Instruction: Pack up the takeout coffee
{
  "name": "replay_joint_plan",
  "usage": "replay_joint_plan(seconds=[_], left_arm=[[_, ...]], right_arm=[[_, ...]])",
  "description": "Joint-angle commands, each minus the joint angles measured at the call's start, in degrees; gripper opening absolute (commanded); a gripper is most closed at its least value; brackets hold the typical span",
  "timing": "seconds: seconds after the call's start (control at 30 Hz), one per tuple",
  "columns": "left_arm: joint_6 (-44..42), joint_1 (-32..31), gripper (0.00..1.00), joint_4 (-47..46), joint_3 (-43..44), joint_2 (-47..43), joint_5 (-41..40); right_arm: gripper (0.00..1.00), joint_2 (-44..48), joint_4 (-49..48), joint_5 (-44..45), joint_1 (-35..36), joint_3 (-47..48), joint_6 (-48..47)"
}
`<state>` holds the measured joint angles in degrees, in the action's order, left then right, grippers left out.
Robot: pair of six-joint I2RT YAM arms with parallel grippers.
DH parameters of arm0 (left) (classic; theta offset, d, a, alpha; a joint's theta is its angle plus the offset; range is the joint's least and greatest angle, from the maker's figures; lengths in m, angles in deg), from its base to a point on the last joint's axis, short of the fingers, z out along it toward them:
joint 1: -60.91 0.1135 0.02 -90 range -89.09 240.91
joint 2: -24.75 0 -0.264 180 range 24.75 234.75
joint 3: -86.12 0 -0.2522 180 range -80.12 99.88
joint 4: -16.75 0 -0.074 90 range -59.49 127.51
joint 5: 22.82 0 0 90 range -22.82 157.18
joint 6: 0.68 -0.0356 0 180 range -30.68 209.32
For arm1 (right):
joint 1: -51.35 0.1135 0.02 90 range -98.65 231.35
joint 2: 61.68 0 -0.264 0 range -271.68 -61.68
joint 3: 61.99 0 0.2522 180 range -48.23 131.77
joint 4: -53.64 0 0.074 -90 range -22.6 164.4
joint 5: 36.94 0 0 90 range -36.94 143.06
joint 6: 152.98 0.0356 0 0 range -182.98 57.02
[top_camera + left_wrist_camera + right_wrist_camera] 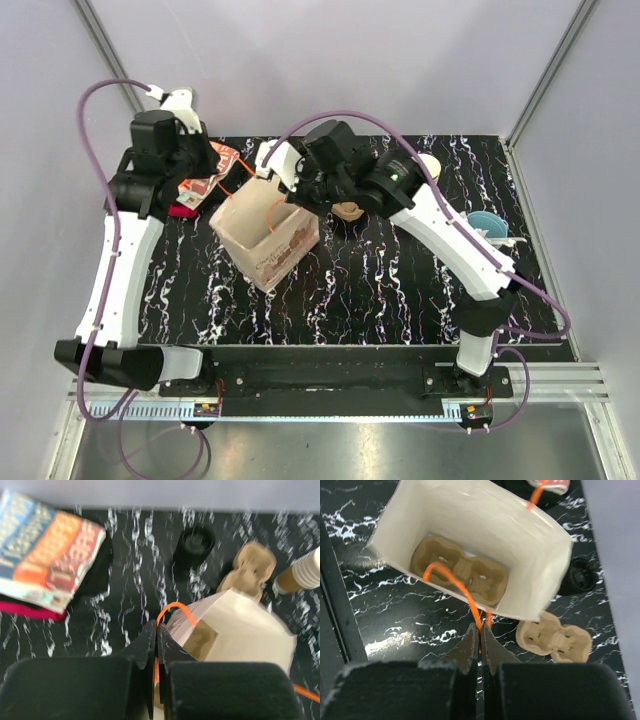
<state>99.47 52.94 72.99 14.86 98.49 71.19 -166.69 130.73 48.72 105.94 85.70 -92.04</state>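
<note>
A white paper bag (262, 245) hangs open above the black marbled table, held by its orange handles. My left gripper (157, 630) is shut on one orange handle (172, 607) at the bag's (240, 625) left edge. My right gripper (480, 631) is shut on the other handle (455, 582). A pulp cup carrier (462, 575) lies flat in the bottom of the bag (470, 515). A round black lid (194, 542) sits on the table behind the bag, also in the right wrist view (580, 575). No brown cup shows under it, so I cannot tell whether it is the takeout coffee.
A second pulp carrier (555, 639) (348, 210) lies on the table beside the bag. A stack of lidless paper cups (300, 572) is at the back right. A light blue cup (487, 222) stands far right. Colourful packets (45, 555) lie over a red item at the back left.
</note>
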Motion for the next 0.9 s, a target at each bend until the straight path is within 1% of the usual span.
replay_joint_plan(seconds=[0.0,0.23,0.33,0.47,0.5,0.6,0.67,0.7,0.87], left_arm=[[-0.31,0.06,0.00,-2.75,-0.67,-0.08,0.03],[-0.31,0.06,0.00,-2.75,-0.85,-0.35,0.30],[-0.40,0.14,0.00,-2.67,-0.32,-0.43,0.47],[-0.31,0.14,0.00,-2.66,-0.76,-0.52,0.38],[-0.31,0.14,0.00,-2.58,-0.93,-0.52,0.47],[-0.13,0.14,0.00,-2.66,-1.20,-0.43,0.65],[0.04,0.06,0.00,-2.58,-1.29,-0.52,0.73],[0.04,0.06,0.00,-2.66,-1.20,-0.52,0.82],[0.04,0.14,0.00,-2.66,-1.20,-0.43,0.65]], right_arm=[[0.04,0.42,-1.10,-1.99,-0.27,-0.51,1.11],[0.05,0.25,-0.84,-2.43,-0.18,-0.16,1.11],[0.09,0.07,-0.05,-3.04,-0.27,0.45,1.11],[0.30,-0.02,1.62,-4.18,-0.18,1.77,0.58],[0.41,-0.02,2.14,-4.45,-0.27,2.30,0.50],[0.53,-0.10,3.37,-5.50,-0.18,3.26,0.23],[0.57,-0.11,4.17,-6.73,-0.18,3.79,0.06],[0.62,-0.11,5.04,-7.08,-0.18,4.14,-0.03],[0.70,-0.02,7.07,-10.15,-0.10,5.11,-0.56]])
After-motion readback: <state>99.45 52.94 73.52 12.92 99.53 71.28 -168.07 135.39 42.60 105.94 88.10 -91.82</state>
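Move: Both grippers hold the takeout bag by its orange handles. The bag's middle lies about 4 cm back from, 6 cm to the right of and 17 cm below the left hand. From the right hand it is some 5 cm ahead, 6 cm left and 16 cm down. Also from the right hand, the loose cup carrier sits about 20 cm ahead and 12 cm right, the black lid stack 27 cm ahead and 3 cm right, both some 26 cm below. Lower both grippers together about 2 cm to set the bag down, the left one keeping its pinch on the far-left handle and then holding still. Once down, open the right fingers to roughly two thirds, let go of the near-right handle, and ease that hand back about 2 cm, rising slightly. ##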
